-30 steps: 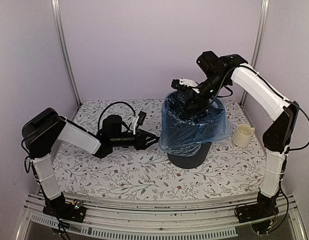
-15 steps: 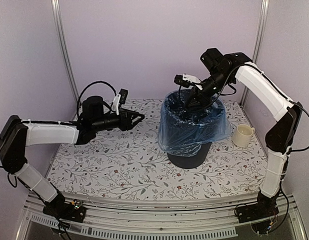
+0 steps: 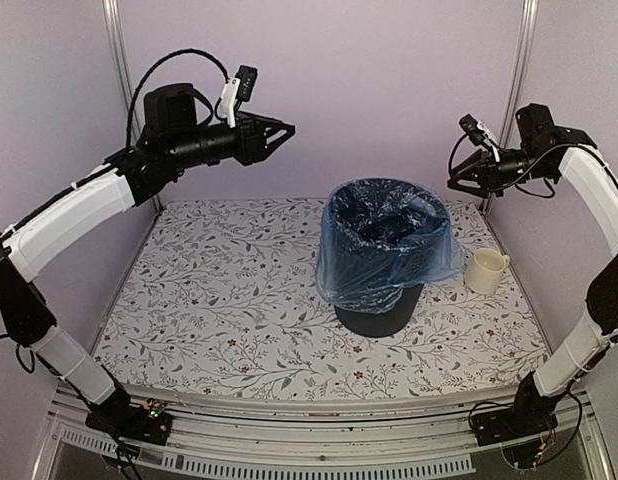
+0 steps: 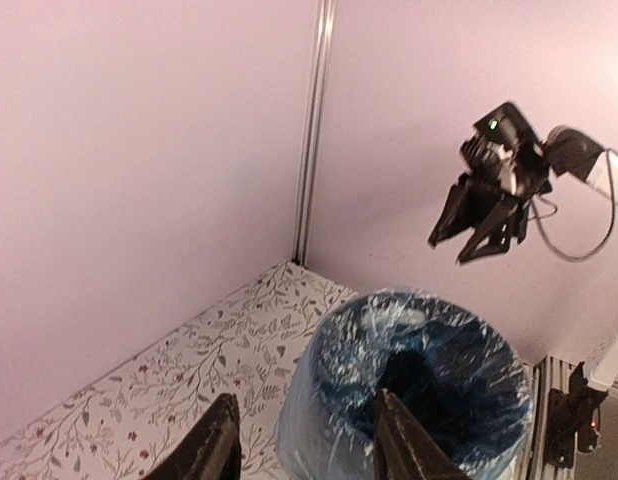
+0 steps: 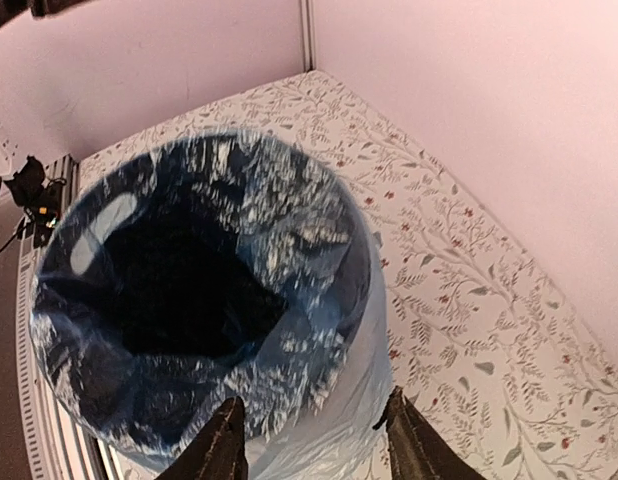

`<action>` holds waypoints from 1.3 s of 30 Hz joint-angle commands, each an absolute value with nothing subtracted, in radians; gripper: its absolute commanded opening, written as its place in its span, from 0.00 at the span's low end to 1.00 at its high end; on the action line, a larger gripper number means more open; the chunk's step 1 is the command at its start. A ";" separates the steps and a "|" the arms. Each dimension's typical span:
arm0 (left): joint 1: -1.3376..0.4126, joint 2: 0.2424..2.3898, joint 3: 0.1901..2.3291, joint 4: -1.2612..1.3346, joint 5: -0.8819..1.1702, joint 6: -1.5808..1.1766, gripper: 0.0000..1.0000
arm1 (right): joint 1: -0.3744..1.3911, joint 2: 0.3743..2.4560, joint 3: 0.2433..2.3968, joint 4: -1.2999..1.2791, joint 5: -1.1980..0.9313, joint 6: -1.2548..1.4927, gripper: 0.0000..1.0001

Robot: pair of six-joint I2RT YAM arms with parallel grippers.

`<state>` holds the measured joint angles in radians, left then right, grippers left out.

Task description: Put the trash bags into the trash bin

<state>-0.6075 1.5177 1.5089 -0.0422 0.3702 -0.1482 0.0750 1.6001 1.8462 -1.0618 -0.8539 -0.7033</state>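
Note:
The light-blue trash bag (image 3: 387, 250) lines the dark trash bin (image 3: 379, 316), folded over the rim and hanging down its outside. The bin stands upright, right of the table's middle. My left gripper (image 3: 285, 129) hovers high above the table's back left, open and empty, pointing toward the bin. My right gripper (image 3: 455, 183) is raised to the right of the bin's rim, apart from the bag, open and empty. The left wrist view looks down on the bag (image 4: 419, 385) past my left gripper (image 4: 304, 405). The right wrist view shows the bag's mouth (image 5: 199, 290) below my right gripper (image 5: 314, 400).
A small cream mug (image 3: 486, 270) stands on the floral tablecloth (image 3: 229, 300) right of the bin. Pink walls and metal posts (image 3: 127, 100) close in the back and sides. The right gripper (image 4: 481, 222) shows in the left wrist view above the bin.
The left arm rose from table height to high at the back left. The right gripper lifted out of the bin's mouth, swung right and opened, leaving the bag on the rim.

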 commanded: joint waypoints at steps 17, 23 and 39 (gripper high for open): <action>-0.817 1.955 2.249 -0.792 0.378 0.087 0.01 | 0.172 1.647 1.476 -1.010 -1.076 -1.011 0.50; -0.836 1.876 2.136 -0.881 0.271 0.083 0.00 | 0.306 1.699 1.525 -0.983 -1.082 -0.979 0.50; -0.765 2.013 2.106 -1.005 0.214 0.030 0.00 | 0.506 1.704 1.531 -0.980 -1.138 -0.926 0.48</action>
<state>-0.7956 1.9396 2.1265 -0.9642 0.1688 0.0410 0.5121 1.7382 1.5326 -0.9447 -1.1355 -0.9092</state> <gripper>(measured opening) 0.009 0.482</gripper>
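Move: From the left gripper, the bag-lined trash bin's mouth is centred about 20 cm to the right, 3 cm back and 15 cm below. From the right gripper, that mouth lies roughly 10 cm to the left, 4 cm back and 9 cm below. The mug stands on the table, about 12 cm to the right of the right gripper, 3 cm back and some 31 cm below. Swing the left gripper right about 12 cm over the bin's mouth while shutting its fingers, then sink it and draw it half the way back left, tipping the fingers down into the bag's opening. Drop the right gripper about 10 cm beside the bin, then sweep it left and back with fingers half open, turning some 40 degrees counter-clockwise and pushing the bagged bin left. ##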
